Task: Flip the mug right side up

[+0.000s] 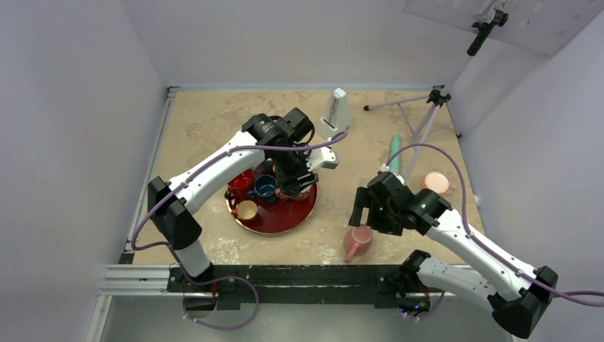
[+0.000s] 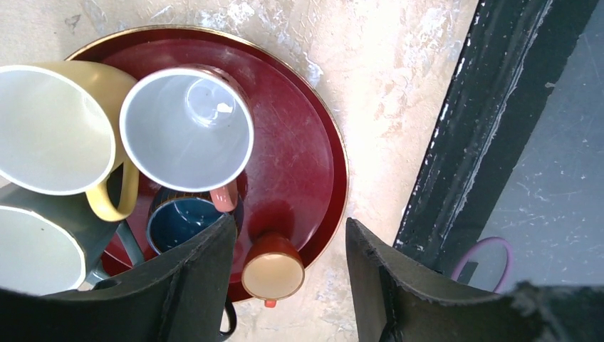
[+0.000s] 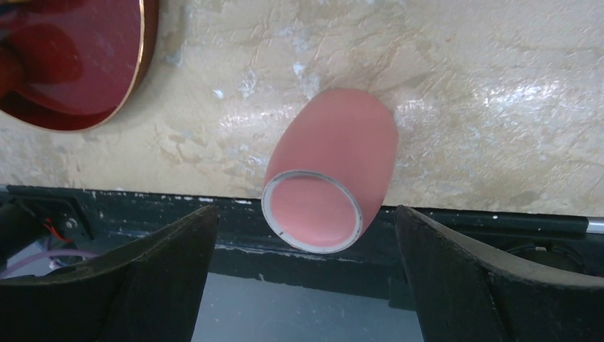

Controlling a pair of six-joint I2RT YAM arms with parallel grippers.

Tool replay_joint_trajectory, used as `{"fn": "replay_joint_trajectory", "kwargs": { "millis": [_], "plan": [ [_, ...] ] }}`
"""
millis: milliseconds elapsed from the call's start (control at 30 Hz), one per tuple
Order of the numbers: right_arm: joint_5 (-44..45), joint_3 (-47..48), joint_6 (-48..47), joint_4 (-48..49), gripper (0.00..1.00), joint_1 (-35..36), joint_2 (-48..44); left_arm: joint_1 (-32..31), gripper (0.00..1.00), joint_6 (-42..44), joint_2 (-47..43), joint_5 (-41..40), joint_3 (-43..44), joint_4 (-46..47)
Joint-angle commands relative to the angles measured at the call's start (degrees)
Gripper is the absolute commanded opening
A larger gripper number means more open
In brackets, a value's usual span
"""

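Note:
A pink mug [image 1: 358, 241] stands upside down on the table near the front rail, to the right of the red tray [image 1: 299, 214]. In the right wrist view its flat, white-ringed base [image 3: 311, 210] faces the camera. My right gripper [image 1: 361, 206] hangs above the mug, open and empty, with one finger on each side of it [image 3: 306, 214]. My left gripper [image 1: 295, 182] is open and empty above the tray [image 2: 306, 142], over the white-lined pink mug.
The tray holds several mugs: yellow [image 2: 50, 128], white-lined pink [image 2: 186, 128], blue [image 2: 181, 224], grey [image 2: 35, 249]. A tripod [image 1: 427, 114], a white object [image 1: 337, 110], a teal tube [image 1: 394, 153] and a pink mug [image 1: 436, 183] stand behind. The black rail [image 1: 299, 274] runs along the front.

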Motion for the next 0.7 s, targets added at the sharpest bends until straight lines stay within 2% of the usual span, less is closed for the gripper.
{"fn": "replay_joint_trajectory", "kwargs": {
  "millis": [0,133,200,333,500,600,667],
  "plan": [
    [-2.9,-1.7,1.0,0.2,0.99,1.9,1.5,1.3,0.62,1.1,-3.1,2.5,0.2,-1.3],
    [-3.1,-3.4,1.1,2.2,0.98,3.5,4.7,1.9,0.62,1.0,-3.9,3.1,-0.5,-1.1],
    [-1.1,-3.0,0.9,2.2,0.94,3.7,6.6,1.9,0.62,1.3,-4.1,3.5,-0.8,-1.2],
    [2.8,-0.2,-0.4,4.0,0.76,3.8,10.2,2.2,0.63,1.5,-4.4,3.5,-1.2,-0.9],
    [4.8,2.3,-5.2,11.0,0.54,3.7,15.2,2.5,0.63,1.4,-4.7,3.1,-1.5,-0.4],
    [8.8,4.4,-10.3,14.1,0.3,3.7,19.7,3.0,0.63,1.6,-5.2,2.4,-2.0,0.2],
    [13.2,6.5,-14.2,15.1,0.3,3.7,23.9,3.5,0.63,1.7,-5.4,1.4,-2.1,0.9]
  ]
}}
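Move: The upside-down pink mug is almost under the right hand, its middle some 7 cm lower, about 2 cm nearer the base and 1 cm to the left. The red tray's centre lies roughly 25 cm left of this hand and 9 cm farther out; the upright pink mug on it is about 17 cm left and 12 cm ahead. From the left hand, the upside-down mug is around 12 cm back and 19 cm to the right, well below. The upside-down pink mug is taken from above between the right hand's open fingers: they sink about 4 cm, drawing back a little, and pinch its sides near the raised bottom. With the grip kept, the hand then goes level some 5 cm forward and slightly left, towards the tray, the wrist tilting about 10 degrees so the tips swing right. ##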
